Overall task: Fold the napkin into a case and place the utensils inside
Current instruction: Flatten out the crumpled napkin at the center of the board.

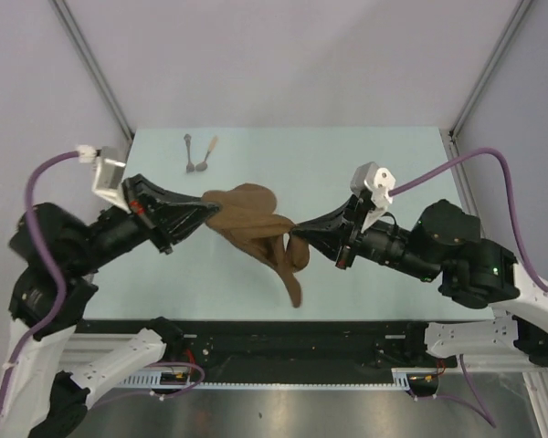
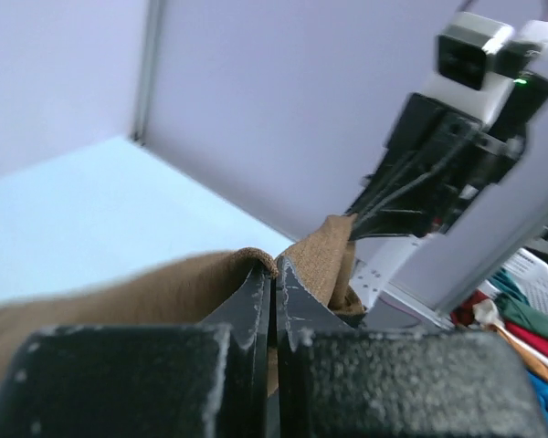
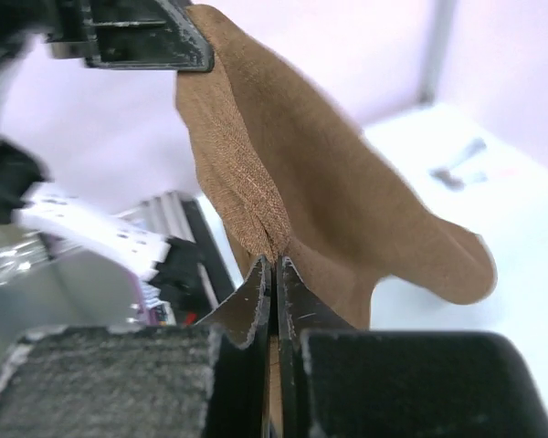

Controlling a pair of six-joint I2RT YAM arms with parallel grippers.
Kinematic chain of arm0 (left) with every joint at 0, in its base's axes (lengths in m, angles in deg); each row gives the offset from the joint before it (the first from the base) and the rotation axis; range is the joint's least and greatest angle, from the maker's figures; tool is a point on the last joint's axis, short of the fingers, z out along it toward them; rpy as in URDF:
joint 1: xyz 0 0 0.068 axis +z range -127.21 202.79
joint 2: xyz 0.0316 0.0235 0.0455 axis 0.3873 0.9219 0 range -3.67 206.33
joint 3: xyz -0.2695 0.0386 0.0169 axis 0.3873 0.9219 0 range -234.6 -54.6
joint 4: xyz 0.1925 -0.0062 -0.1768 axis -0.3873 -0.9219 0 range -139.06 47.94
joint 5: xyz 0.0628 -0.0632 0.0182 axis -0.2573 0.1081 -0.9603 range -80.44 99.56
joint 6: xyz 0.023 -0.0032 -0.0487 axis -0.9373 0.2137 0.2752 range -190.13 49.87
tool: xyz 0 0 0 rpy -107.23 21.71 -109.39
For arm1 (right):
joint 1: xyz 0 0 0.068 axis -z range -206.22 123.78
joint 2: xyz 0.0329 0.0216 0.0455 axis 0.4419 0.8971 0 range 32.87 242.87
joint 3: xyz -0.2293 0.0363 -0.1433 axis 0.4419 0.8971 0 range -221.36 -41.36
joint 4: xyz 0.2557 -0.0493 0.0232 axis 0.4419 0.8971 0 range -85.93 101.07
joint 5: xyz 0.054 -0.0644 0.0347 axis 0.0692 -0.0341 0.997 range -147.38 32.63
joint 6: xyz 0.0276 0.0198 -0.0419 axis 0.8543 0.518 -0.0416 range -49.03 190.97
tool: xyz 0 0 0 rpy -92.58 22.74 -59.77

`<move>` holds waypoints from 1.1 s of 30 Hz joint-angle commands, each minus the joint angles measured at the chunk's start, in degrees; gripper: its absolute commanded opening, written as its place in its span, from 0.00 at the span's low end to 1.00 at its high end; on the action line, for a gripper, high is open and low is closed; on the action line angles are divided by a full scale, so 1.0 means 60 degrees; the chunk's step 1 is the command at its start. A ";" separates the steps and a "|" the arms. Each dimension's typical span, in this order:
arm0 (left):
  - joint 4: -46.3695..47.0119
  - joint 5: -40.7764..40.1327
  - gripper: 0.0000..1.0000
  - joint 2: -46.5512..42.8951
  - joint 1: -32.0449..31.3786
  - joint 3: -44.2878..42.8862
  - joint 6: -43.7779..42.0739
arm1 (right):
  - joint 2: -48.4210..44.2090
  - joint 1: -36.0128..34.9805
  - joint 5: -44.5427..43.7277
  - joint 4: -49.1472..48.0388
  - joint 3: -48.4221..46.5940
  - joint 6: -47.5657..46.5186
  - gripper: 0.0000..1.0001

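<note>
The brown napkin [image 1: 256, 224] hangs bunched in the air over the middle of the pale table [image 1: 365, 160], stretched between both arms, with a tail drooping toward the near edge. My left gripper [image 1: 215, 211] is shut on the napkin's left edge [image 2: 192, 283]. My right gripper [image 1: 294, 234] is shut on its right edge [image 3: 283, 182]. Each wrist view shows the cloth pinched between closed fingers [image 2: 297, 292] [image 3: 256, 297], with the other gripper beyond. The two utensils [image 1: 199, 155], one grey-handled and one tan-handled, lie side by side at the table's far left, also visible [image 3: 457, 164] beyond the cloth.
Grey walls and metal frame posts [image 1: 96, 78] enclose the table at the back. The black rail [image 1: 283, 338] with the arm bases runs along the near edge. Coloured cloths [image 2: 521, 319] lie off the table to the right.
</note>
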 commanded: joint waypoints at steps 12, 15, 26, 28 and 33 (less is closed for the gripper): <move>-0.2496 -0.2307 0.00 0.6633 0.1449 -0.2988 -0.1221 | 0.0920 0.7892 0.2133 0.0802 0.0941 -0.1196 0.00; -0.3066 -0.3635 0.07 0.9999 0.1482 -0.4859 -0.1425 | 0.2675 0.9814 0.3004 -0.0237 0.1338 -0.0788 0.02; -0.2063 -0.5718 0.78 0.9692 0.1203 -0.2059 -0.0650 | 0.6742 1.0419 -0.1285 0.2719 -0.0323 0.2316 0.87; -0.1300 -0.5275 0.79 0.8230 0.1203 -0.0405 -0.0256 | 0.5486 1.0199 -0.1053 0.1943 0.1487 0.2744 0.87; -0.0286 -0.3329 0.81 0.7079 0.0824 0.2926 -0.0253 | 0.3649 0.9716 0.0368 0.0873 0.4192 0.3842 0.87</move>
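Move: Both grippers already hold the lifted napkin, bunched between them, with the right gripper about 12 cm to the right of the left one. The middle of the board lies some 23 cm ahead, 11 cm to the right and 46 cm below the left hand. From the right hand it is about 25 cm ahead, 1 cm to the left and 43 cm down. The two utensils rest 18 cm beyond the board's middle and 27 cm to its left. Dip both grippers slightly back and up, then fling the pinched napkin forward and down over the board, about 35 cm out, sweeping the right gripper over 20 cm to the right. Swing the left one rightward first, then back left. Open both on the way down to let go, keep sinking with wrists tipping down, then draw back 12 to 16 cm, empty above the board. ##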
